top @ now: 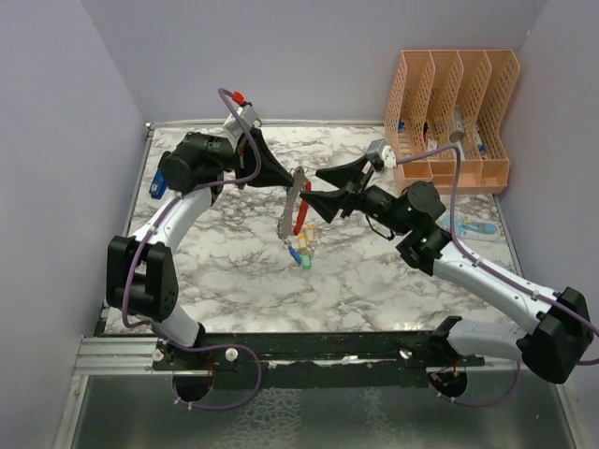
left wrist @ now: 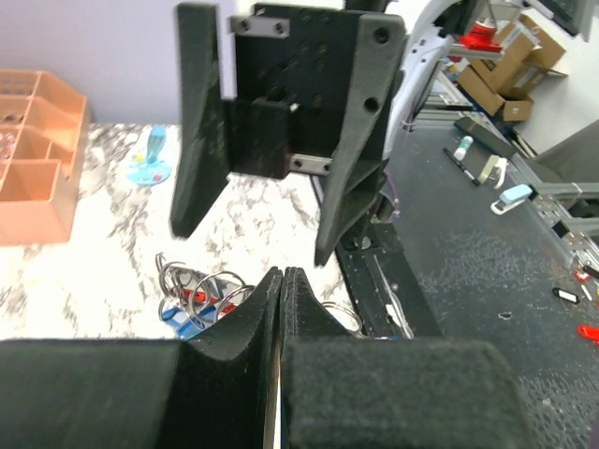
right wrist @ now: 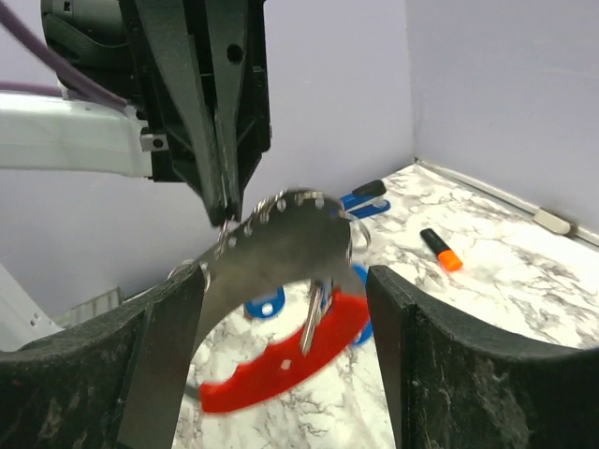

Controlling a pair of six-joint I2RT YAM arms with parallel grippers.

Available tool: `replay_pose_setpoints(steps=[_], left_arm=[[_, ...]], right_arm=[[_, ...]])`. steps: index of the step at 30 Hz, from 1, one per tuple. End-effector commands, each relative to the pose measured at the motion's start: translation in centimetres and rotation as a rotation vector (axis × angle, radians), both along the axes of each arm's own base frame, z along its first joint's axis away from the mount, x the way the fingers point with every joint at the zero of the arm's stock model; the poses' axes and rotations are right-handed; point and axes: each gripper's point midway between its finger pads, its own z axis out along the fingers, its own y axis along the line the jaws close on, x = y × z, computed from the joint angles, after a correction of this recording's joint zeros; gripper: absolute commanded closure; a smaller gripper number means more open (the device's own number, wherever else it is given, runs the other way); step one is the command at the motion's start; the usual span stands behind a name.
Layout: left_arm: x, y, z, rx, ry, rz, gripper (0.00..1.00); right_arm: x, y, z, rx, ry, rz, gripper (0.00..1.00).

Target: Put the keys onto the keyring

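The keyring (top: 292,206) hangs tilted above the middle of the table, silver-grey on one side (right wrist: 281,245) and red on the other (right wrist: 281,363). My left gripper (top: 288,181) is shut on its upper silver edge; in the left wrist view the pads (left wrist: 271,309) are pressed together. The right gripper (top: 311,185) stands open, one finger (right wrist: 168,360) on each side of the loop without clamping it. One metal key (right wrist: 314,313) dangles inside the loop. More keys (top: 301,251) with blue heads and wire rings (left wrist: 192,290) hang at the lower end; those with yellow and green heads lie on the marble below.
An orange desk organiser (top: 449,112) stands at the back right. A blue object (top: 473,227) lies at the right edge. An orange marker (right wrist: 440,249) and a blue stapler (right wrist: 365,197) lie on the table beyond the keyring. Purple walls close in three sides.
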Motion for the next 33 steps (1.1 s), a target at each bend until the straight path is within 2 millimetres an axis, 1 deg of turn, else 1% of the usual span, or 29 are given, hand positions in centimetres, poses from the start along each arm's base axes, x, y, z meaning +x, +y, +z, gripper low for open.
replay_pose_setpoints(steps=[1, 5, 9, 11, 13, 16, 17, 18, 19, 21, 24, 28, 31, 33], left_arm=[[1.2, 2.5, -1.0, 0.097, -0.201, 0.039, 1.0], [2.8, 3.4, -1.6, 0.114, -0.125, 0.076, 1.0], [4.4, 3.7, -3.3, 0.144, 0.026, 0.094, 1.0], [4.6, 3.7, -3.5, 0.148, 0.054, 0.097, 1.0], [4.5, 3.7, -3.3, 0.136, 0.061, 0.099, 1.0], [4.1, 3.5, -1.9, 0.097, 0.022, 0.105, 1.0], [4.1, 3.5, -1.0, 0.075, -0.008, 0.109, 1.0], [3.2, 3.4, 0.6, 0.048, -0.067, 0.111, 1.0], [2.7, 3.4, 1.6, 0.023, -0.104, 0.114, 1.0], [2.1, 3.4, 3.2, -0.02, -0.165, 0.118, 1.0], [1.7, 3.2, 4.9, -0.088, -0.177, 0.125, 1.0], [2.6, 3.0, 6.5, -0.158, -0.16, 0.158, 1.0], [4.0, 2.8, 8.7, -0.219, -0.151, 0.233, 1.0], [5.2, 2.7, 10.0, -0.243, -0.164, 0.32, 1.0]], right_arm=[[0.7, -1.5, -1.3, -0.051, 0.024, -0.088, 0.29], [0.3, -1.4, -2.5, -0.091, 0.043, -0.072, 0.29], [-0.2, -0.7, -3.8, -0.118, 0.044, -0.021, 0.31], [-0.3, -0.3, -4.7, -0.135, 0.054, 0.003, 0.32], [-0.5, -0.1, -5.1, -0.142, 0.053, 0.022, 0.33], [-0.7, 0.0, -5.0, -0.13, 0.028, 0.033, 0.33], [-0.7, -0.1, -4.8, -0.127, 0.017, 0.03, 0.33], [-0.7, -0.1, -4.6, -0.126, 0.008, 0.027, 0.33], [-0.6, -0.2, -4.5, -0.126, 0.0, 0.022, 0.33], [-0.5, -0.3, -4.3, -0.133, -0.011, 0.013, 0.34], [-0.6, -0.7, -3.7, -0.128, -0.027, -0.004, 0.34], [-0.8, -1.4, -2.8, -0.11, -0.05, -0.025, 0.34], [-1.1, -1.7, -2.1, -0.101, -0.07, -0.028, 0.34], [-1.1, -1.8, -1.7, -0.101, -0.08, -0.033, 0.34]])
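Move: The keyring, already pinched by the left hand, has its middle about 3 cm back, 1 cm right and 4 cm below that hand. From the open right hand it lies some 3 cm left, 2 cm back and 2 cm lower. The yellow key on the table is about 1 cm ahead of the right hand, 1 cm left and some 30 cm down, with the green key roughly 5 cm nearer the base than the yellow key. Left hand carries the keyring 6 cm forward-left, dips, then lifts it 8 cm; open right hand sinks. ##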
